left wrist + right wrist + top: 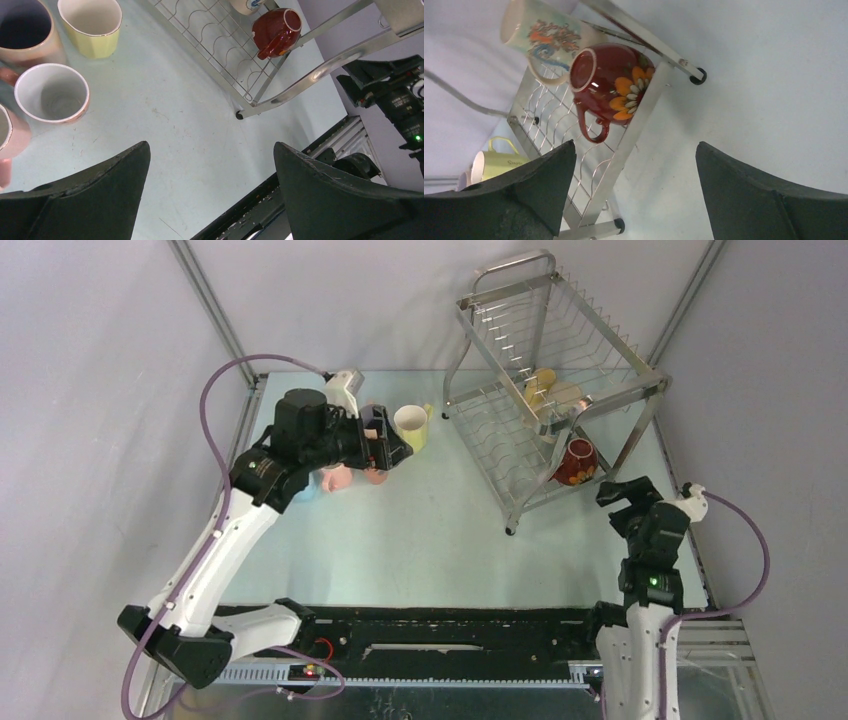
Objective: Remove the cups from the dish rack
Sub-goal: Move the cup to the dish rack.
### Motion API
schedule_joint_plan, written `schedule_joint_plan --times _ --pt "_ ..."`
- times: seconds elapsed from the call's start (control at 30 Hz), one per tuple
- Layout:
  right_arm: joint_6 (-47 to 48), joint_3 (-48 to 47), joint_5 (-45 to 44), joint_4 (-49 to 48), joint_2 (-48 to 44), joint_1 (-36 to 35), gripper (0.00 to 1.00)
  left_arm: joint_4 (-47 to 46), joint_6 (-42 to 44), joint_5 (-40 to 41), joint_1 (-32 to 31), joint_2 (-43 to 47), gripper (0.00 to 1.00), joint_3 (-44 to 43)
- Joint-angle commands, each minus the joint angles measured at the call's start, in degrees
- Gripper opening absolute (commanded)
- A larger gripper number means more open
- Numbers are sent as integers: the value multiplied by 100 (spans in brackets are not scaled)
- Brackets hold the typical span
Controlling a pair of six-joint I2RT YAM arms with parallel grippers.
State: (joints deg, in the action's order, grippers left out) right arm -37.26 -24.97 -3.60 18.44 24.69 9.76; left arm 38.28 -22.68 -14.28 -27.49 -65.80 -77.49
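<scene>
The chrome dish rack (620, 395) stands at the back right. On its lower tier lies a dark red flowered cup (577, 462) upside down, with a cream patterned cup (562, 396) beyond it. From the right wrist the red cup (616, 82) and the cream cup (549, 35) sit ahead of my right gripper (635, 146), which is open, empty and short of the rack's near corner. My left gripper (211, 147) hangs open and empty over the table beside the cups standing there: a yellow cup (92, 25) and pink cups (52, 92).
The cups on the table cluster at the back left (411, 426), partly under my left wrist (395, 445). A rack foot (698, 76) rests on the table. The black rail (450, 625) runs along the near edge. My right arm (395, 95) stands right of the rack.
</scene>
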Motion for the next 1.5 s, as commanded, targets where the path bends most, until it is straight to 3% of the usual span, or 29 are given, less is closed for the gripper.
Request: schedule_joint_plan --times 0.0,0.23,0.47,0.73,1.0,1.47 --pt "-313 -199 1753 -466 697 876 94 -74 -88 -182 -29 255 100 262" --pt "-554 -311 1549 -980 1426 741 90 -779 -437 -565 -65 202 100 865" --pt "-729 -308 742 -1767 2040 -171 84 -1748 -864 -699 -242 -37 100 1344" --pt "-758 -311 -89 -2471 2504 -179 76 -1774 -794 -630 -284 31 100 1466" --pt "-626 -545 55 -3119 3274 -63 72 -1763 -762 -675 -292 59 100 1545" --pt "-644 -840 -583 -3626 4110 -299 61 -1732 -708 -743 -281 31 100 1483"
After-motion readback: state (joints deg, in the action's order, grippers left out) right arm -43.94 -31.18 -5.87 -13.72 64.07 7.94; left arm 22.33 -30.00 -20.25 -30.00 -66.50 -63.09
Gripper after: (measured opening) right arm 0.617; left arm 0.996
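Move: The red cup lies on its side on the rack's lower shelf, about 15 cm ahead of my right hand, 4 cm to its left and 7 cm below it. The flowered cup is some 13 cm beyond the red cup at the same sideways place; the yellow cup is about 16 cm beyond and 5 cm left of the red one. From my left hand the red cup is roughly 13 cm ahead, 40 cm right and 23 cm below. I drop my right hand about 3 cm, rolling its left side up some 10 degrees, then reach forward about 12 cm toward the red cup, swaying a few centimetres left and back on the way. The fingers narrow to under two-thirds open as they near the cup, with no grip yet. Meanwhile my left hand, empty and open, sinks and shifts right. ##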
